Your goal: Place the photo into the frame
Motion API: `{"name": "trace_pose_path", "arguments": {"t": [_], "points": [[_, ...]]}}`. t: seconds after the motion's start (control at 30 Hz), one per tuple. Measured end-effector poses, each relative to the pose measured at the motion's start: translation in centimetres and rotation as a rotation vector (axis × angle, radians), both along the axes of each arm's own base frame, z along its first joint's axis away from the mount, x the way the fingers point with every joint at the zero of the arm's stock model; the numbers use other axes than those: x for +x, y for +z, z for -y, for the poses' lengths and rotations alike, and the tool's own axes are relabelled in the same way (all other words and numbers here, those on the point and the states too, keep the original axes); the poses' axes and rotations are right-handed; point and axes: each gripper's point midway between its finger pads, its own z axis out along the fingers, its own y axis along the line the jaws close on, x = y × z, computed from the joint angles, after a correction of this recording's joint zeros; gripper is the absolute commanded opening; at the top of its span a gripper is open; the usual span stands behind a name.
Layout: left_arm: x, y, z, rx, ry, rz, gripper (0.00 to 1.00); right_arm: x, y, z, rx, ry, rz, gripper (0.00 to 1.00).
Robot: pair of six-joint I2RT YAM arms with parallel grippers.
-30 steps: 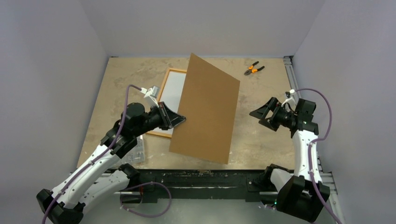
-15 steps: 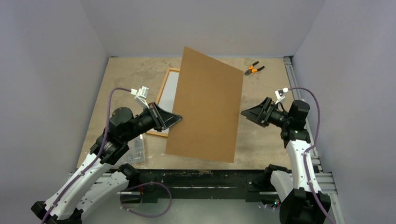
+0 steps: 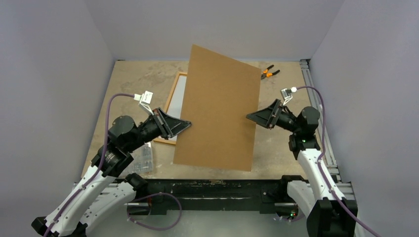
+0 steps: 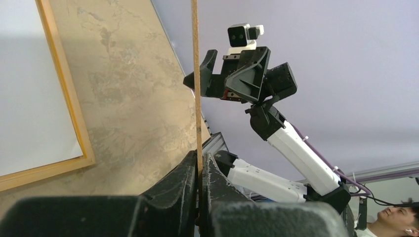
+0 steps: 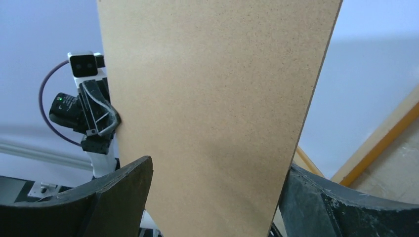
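Observation:
My left gripper (image 3: 184,124) is shut on the lower left edge of a plain brown backing board (image 3: 220,106) and holds it up, tilted, above the table. In the left wrist view the board (image 4: 195,74) is edge-on, pinched between the jaws (image 4: 199,168). The right gripper (image 3: 252,117) stands open right at the board's right edge. From the right wrist the board's face (image 5: 212,74) fills the space in front of the wide-apart fingers (image 5: 217,168). The orange-bordered frame (image 3: 168,106) lies flat on the table behind, with a white panel (image 3: 179,94) inside it. The photo's print is out of view.
Orange-handled pliers (image 3: 268,73) lie at the far right of the table. A clear plastic piece (image 3: 144,157) sits near the left arm at the front edge. A metal rail (image 3: 309,84) runs along the right side. Grey walls close in on three sides.
The right arm has swung left and its open gripper has reached the board's right edge. The left arm has raised the board a little and tipped it further back.

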Motion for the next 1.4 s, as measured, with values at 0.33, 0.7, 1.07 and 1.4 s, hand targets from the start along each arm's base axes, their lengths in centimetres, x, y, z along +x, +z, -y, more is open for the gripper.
{"name": "trace_pose_path", "arguments": {"t": [0.33, 0.7, 1.07, 1.4], "points": [[0.1, 0.7, -0.9, -0.025, 0.053, 0.013, 0.0, -0.2, 3.4, -0.2, 0.082, 0.01, 0.074, 0.61], [1.8, -1.6, -1.5, 0.038, 0.143, -0.057, 0.0, 0.6, 3.4, 0.1, 0.115, 0.0, 0.014, 0.53], [3.6, -3.3, -0.6, 0.031, 0.15, -0.024, 0.0, 2.3, 4.5, 1.1, 0.174, -0.082, -0.003, 0.4], [5.0, -4.3, 1.4, 0.003, 0.1, 0.004, 0.0, 1.1, 4.6, 0.4, 0.177, -0.003, -0.023, 0.23]]}}
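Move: The brown backing board is pinched at its left edge by the left hand; its middle lies about 11 cm to the left of the right hand, 1 cm ahead and 3 cm above. From the left hand the board's middle is some 10 cm right, 6 cm ahead and 4 cm lower. The frame's middle lies about 15 cm ahead of the left hand, 2 cm right and 29 cm below. The plastic box is roughly 23 cm left of that hand, 7 cm back and 30 cm down. With its lower finger under the board's right edge and the upper one above it, the right hand lifts about 4.5 cm, its fingertips tipping up some 10 degrees, and narrows its wide-open fingers to roughly a third. The left hand keeps its pinch on the left edge, rising slightly at first, then going about 5 cm forward and 4 cm down towards the frame while swinging a little counter-clockwise. ##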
